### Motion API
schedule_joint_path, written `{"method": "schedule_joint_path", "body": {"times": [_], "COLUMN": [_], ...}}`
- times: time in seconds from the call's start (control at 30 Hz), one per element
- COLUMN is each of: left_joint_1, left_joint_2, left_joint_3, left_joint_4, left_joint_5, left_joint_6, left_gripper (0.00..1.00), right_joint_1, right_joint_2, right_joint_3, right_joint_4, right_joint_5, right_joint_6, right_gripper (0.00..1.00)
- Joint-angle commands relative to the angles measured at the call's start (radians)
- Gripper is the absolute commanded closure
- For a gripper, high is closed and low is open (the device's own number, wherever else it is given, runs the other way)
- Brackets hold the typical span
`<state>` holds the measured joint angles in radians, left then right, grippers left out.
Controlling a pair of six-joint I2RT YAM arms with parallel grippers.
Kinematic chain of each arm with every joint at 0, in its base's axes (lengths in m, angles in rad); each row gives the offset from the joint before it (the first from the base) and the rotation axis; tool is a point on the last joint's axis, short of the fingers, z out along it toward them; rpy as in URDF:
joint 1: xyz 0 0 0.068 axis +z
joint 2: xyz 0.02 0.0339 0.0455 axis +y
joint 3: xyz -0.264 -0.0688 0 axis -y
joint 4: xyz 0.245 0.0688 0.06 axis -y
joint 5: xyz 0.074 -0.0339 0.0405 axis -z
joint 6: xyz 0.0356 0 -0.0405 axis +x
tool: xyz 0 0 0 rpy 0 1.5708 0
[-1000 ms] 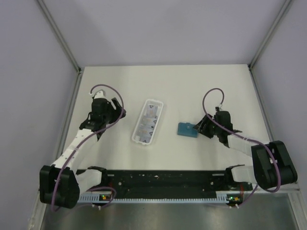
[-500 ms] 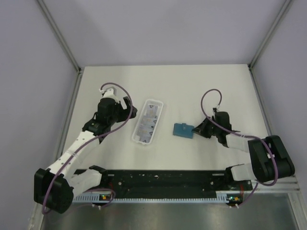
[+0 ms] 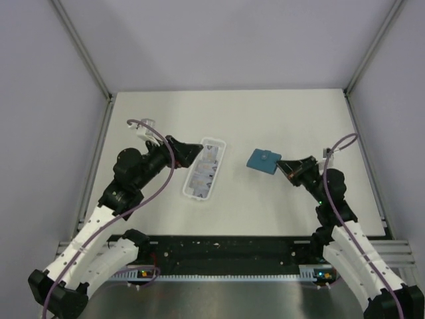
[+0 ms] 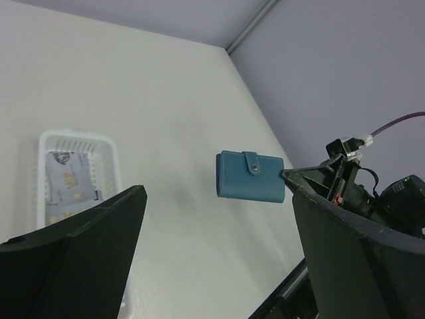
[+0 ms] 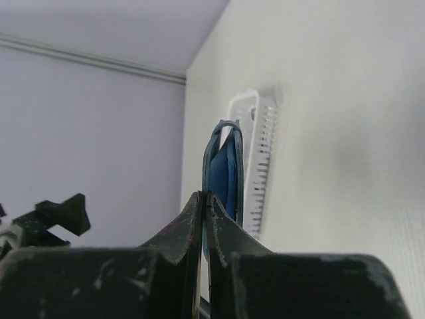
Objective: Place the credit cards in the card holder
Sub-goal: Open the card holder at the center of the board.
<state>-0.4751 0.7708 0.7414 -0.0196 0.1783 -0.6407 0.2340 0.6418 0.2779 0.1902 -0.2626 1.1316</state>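
Note:
The teal card holder hangs above the table, folded shut, its snap tab facing the left wrist camera. My right gripper is shut on one edge of the holder, the fingers pinching its rim. The credit cards lie pale with dark markings inside the white tray, also seen in the left wrist view. My left gripper stands open over the tray's left side with nothing between its jaws.
The white tray lies lengthwise at table centre-left, and its slotted wall shows behind the holder. Grey walls and metal frame posts bound the table. The black rail with the arm bases runs along the near edge.
My right gripper closed on the card holder and lifted it off the table, turning it. My left arm swung right to the tray and its jaws opened fully.

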Motion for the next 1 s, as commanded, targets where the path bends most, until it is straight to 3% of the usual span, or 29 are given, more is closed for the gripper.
{"method": "schedule_joint_path", "body": {"times": [0.0,0.2,0.47,0.73,0.97], "left_joint_1": [-0.036,-0.155,-0.299,-0.453,-0.482], "left_joint_2": [0.012,0.045,0.136,0.287,0.38], "left_joint_3": [-0.037,-0.004,0.018,0.073,0.127], "left_joint_4": [0.157,0.274,0.432,0.492,0.527], "left_joint_5": [0.091,0.096,0.101,0.032,0.006], "left_joint_6": [-0.118,-0.214,-0.335,-0.324,-0.31], "left_gripper": [0.01,0.01,0.02,0.04,0.06], "right_joint_1": [0.014,0.016,0.024,0.03,0.031], "right_joint_2": [-0.131,-0.194,-0.189,-0.2,-0.237], "right_joint_3": [0.006,-0.031,0.014,0.064,0.107], "right_joint_4": [-0.014,0.173,0.324,0.344,0.279], "right_joint_5": [0.094,0.099,0.051,0.008,-0.052], "right_joint_6": [0.201,0.421,0.502,0.508,0.501], "right_gripper": [1.0,1.0,1.0,1.0,1.0]}}
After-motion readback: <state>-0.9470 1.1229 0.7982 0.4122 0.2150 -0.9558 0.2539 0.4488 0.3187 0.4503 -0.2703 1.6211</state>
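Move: The closed blue card holder is already in the right fingers, gripped at its right end, so its middle lies about 4 cm left of that hand and 3 cm ahead, level with it. From the empty left hand it lies roughly 18 cm to the right, 4 cm ahead and 12 cm lower. The white card tray stands almost straight below the left hand, some 29 cm down and 3 cm farther out. Keeping its pinch on the card holder's right end, the right hand lifts it about 15 cm, drawing back slightly, and rolls its left side up some 30 degrees. The wide-open left hand swings right and back towards the holder, about 17 cm sideways, while turning clockwise and rolling its left side down; it ends just short of the holder, with no touch to be seen. ##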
